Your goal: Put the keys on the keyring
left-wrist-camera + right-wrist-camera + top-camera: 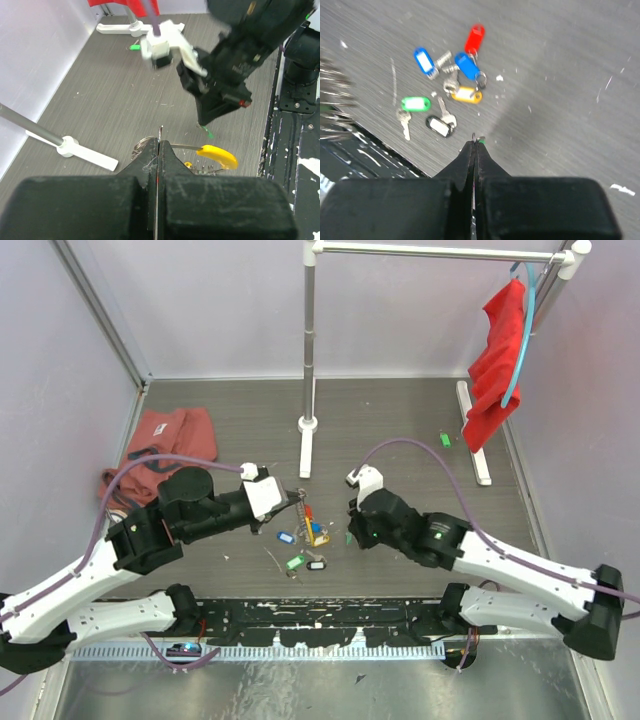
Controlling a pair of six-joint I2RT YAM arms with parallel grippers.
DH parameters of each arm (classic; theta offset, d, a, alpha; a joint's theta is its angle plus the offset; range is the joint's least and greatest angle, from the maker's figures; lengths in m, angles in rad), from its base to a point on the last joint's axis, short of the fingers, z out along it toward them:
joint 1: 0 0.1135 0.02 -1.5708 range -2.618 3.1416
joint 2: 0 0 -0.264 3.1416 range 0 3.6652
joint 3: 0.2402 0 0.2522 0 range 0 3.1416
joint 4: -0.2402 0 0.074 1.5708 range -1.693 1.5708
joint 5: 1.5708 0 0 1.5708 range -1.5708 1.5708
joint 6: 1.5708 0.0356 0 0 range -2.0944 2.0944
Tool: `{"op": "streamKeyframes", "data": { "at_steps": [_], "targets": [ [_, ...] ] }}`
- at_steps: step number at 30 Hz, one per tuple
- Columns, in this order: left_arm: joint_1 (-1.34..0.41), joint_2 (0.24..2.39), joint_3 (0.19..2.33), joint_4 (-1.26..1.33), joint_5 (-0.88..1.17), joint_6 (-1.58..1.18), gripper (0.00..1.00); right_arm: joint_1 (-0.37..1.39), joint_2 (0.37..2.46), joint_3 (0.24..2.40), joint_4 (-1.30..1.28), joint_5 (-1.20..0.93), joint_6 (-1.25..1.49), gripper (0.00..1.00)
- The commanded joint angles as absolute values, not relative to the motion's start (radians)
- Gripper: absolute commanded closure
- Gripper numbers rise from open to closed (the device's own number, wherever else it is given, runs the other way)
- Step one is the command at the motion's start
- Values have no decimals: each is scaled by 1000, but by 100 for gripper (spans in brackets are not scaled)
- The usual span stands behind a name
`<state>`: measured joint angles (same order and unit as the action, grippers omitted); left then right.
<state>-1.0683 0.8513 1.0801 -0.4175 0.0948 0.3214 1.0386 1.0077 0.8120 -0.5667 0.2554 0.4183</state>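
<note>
My left gripper point(290, 502) is shut on the thin wire of the keyring point(219, 155), whose yellow curved section and silvery coil show just past the closed fingertips point(167, 150). Several keys point(312, 532) lie loose on the table below it: red point(476, 37), two blue point(423, 60), gold point(466, 95), green point(415, 103) and black point(440, 126). Right of that pile my right gripper point(350, 537) is shut, lifted off the table. A small metal ring and a green bit of a key point(480, 140) poke out of its tips, and that green piece point(208, 133) hangs beneath it in the left wrist view.
A white stand point(308, 425) rises behind the keys, its foot point(75, 150) close to the left gripper. A crumpled red cloth point(160, 445) lies at the left, another red cloth point(497, 360) hangs at the back right. A small green item point(445, 439) lies far right. A black strip point(320, 615) runs along the near edge.
</note>
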Motion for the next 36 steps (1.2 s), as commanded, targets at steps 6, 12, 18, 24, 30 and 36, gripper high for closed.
{"op": "streamKeyframes", "data": {
  "at_steps": [6,12,18,24,30,36],
  "targets": [
    [-1063,818,1073,-372,97,314,100,1036,870,911,-492,309,211,99],
    [-1063,824,1078,-364,109,304,100,1036,898,1062,-645,253,207,99],
    [-1064,851,1117,-362,160,293,100,1035,867,1089,-587,14,58,99],
    [-1067,901,1196,-374,197,310,100,1036,853,1139,-532,-127,-15,99],
    [-1102,951,1251,-406,177,381,100,1035,793,1113,-468,-155,-9,99],
    [-1126,963,1243,-360,112,389,100,1036,723,1052,-399,-75,29,99]
  ]
}}
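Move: The keyring that the right hand's green-tagged key is going to hangs from the left fingers; its middle is about 9 cm to the right hand's left, 4 cm back and 16 cm above it. On the table, some 13 cm below that hand, the yellow-tagged key lies 6 cm left and 3 cm ahead, the black-tagged key 7 cm left and 2 cm back. From the left hand, the green-tagged key is about 10 cm to the right, level fore and aft, 20 cm down. Still pinching the green-tagged key, the right hand lifts it nearly 20 cm towards the keyring, straight up at first, then also about 5 cm back and a little left. Its wrist swings some 30 degrees counter-clockwise and levels out, so the fingers point left. Late on, the left hand, keeping its grip on the keyring, brings it 3 cm right and 3 cm up. ##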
